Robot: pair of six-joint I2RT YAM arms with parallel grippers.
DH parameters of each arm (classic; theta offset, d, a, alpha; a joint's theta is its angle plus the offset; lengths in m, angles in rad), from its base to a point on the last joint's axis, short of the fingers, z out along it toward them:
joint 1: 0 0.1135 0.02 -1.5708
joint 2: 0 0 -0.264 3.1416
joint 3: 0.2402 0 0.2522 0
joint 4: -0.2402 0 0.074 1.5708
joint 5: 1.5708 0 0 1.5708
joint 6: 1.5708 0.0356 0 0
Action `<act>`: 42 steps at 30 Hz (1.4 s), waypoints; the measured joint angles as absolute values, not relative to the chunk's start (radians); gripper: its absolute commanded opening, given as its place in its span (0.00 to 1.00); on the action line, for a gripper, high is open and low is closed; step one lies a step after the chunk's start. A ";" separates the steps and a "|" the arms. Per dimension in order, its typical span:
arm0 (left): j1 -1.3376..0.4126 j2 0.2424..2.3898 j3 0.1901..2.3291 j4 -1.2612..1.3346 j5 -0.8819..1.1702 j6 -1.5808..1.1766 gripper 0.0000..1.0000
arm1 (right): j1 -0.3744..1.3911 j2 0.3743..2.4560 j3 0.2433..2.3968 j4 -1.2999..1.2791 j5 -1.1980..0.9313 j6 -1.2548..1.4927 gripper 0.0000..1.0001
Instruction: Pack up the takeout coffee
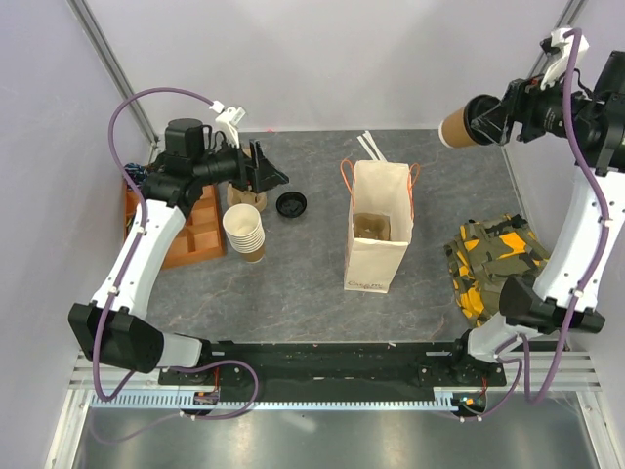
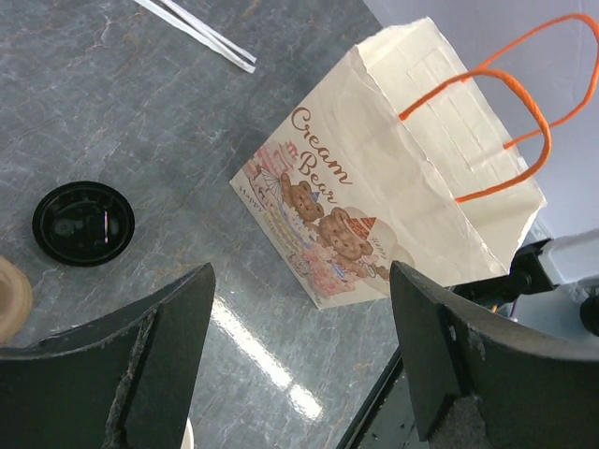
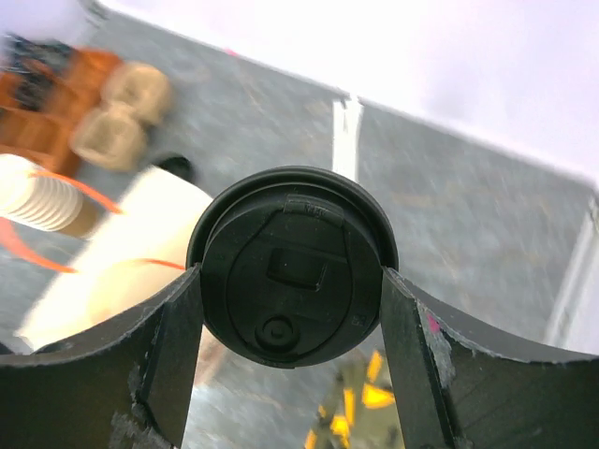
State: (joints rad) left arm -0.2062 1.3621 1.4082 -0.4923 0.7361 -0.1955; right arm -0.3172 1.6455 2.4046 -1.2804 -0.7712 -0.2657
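Note:
The takeout coffee [image 1: 455, 127], a tan paper cup with a black lid [image 3: 292, 267], is held high in the air at the far right, tipped on its side with its base pointing left. My right gripper [image 1: 480, 119] is shut on it, one finger pressed against each side of the lid rim. The cream paper bag [image 1: 379, 227] with orange handles stands open in the middle of the table, well left of and below the cup. My left gripper [image 1: 269, 173] hovers open and empty near the back left, its fingers [image 2: 178, 318] spread wide over bare table beside the bag [image 2: 393, 178].
A loose black lid [image 1: 291, 204] lies on the table next to a stack of lidless paper cups [image 1: 246, 233]. An orange wooden tray [image 1: 200, 230] sits at the far left. White straws [image 1: 371, 147] lie behind the bag. A camouflage-patterned cloth [image 1: 493, 259] lies at the right.

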 measured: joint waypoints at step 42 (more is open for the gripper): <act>0.313 1.147 1.439 -0.942 0.761 -0.123 0.85 | 1.196 1.782 1.745 -0.957 -0.021 -0.523 0.44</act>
State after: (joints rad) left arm 0.3130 1.1469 1.4395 -0.9424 0.7609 -0.1226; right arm 1.1961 1.7824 1.7451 -0.9565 -0.0212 -0.5228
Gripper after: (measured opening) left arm 0.837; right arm 0.762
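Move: The right hand holds the lidded coffee cup high. The open table spot it is carried to lies about 39 cm left, 18 cm back and 37 cm below. The bag stands roughly 23 cm left and 8 cm back, its middle 25 cm lower; the cup stack is 53 cm left, 6 cm back, the loose black lid 44 cm left, 7 cm ahead. From the left hand that spot is some 16 cm back, 3 cm right and 25 cm below. Sweeping left some 39 cm and back about 18, the right hand rises a little to carry the coffee cup over the bag, then sinks steeply beyond it towards the open table near the cup stack, fingers swinging counter-clockwise and tipping steeply down, grip kept on the lid end. The left hand, empty and open, moves about 16 cm left towards the wooden tray, up and down again, turning counter-clockwise. ##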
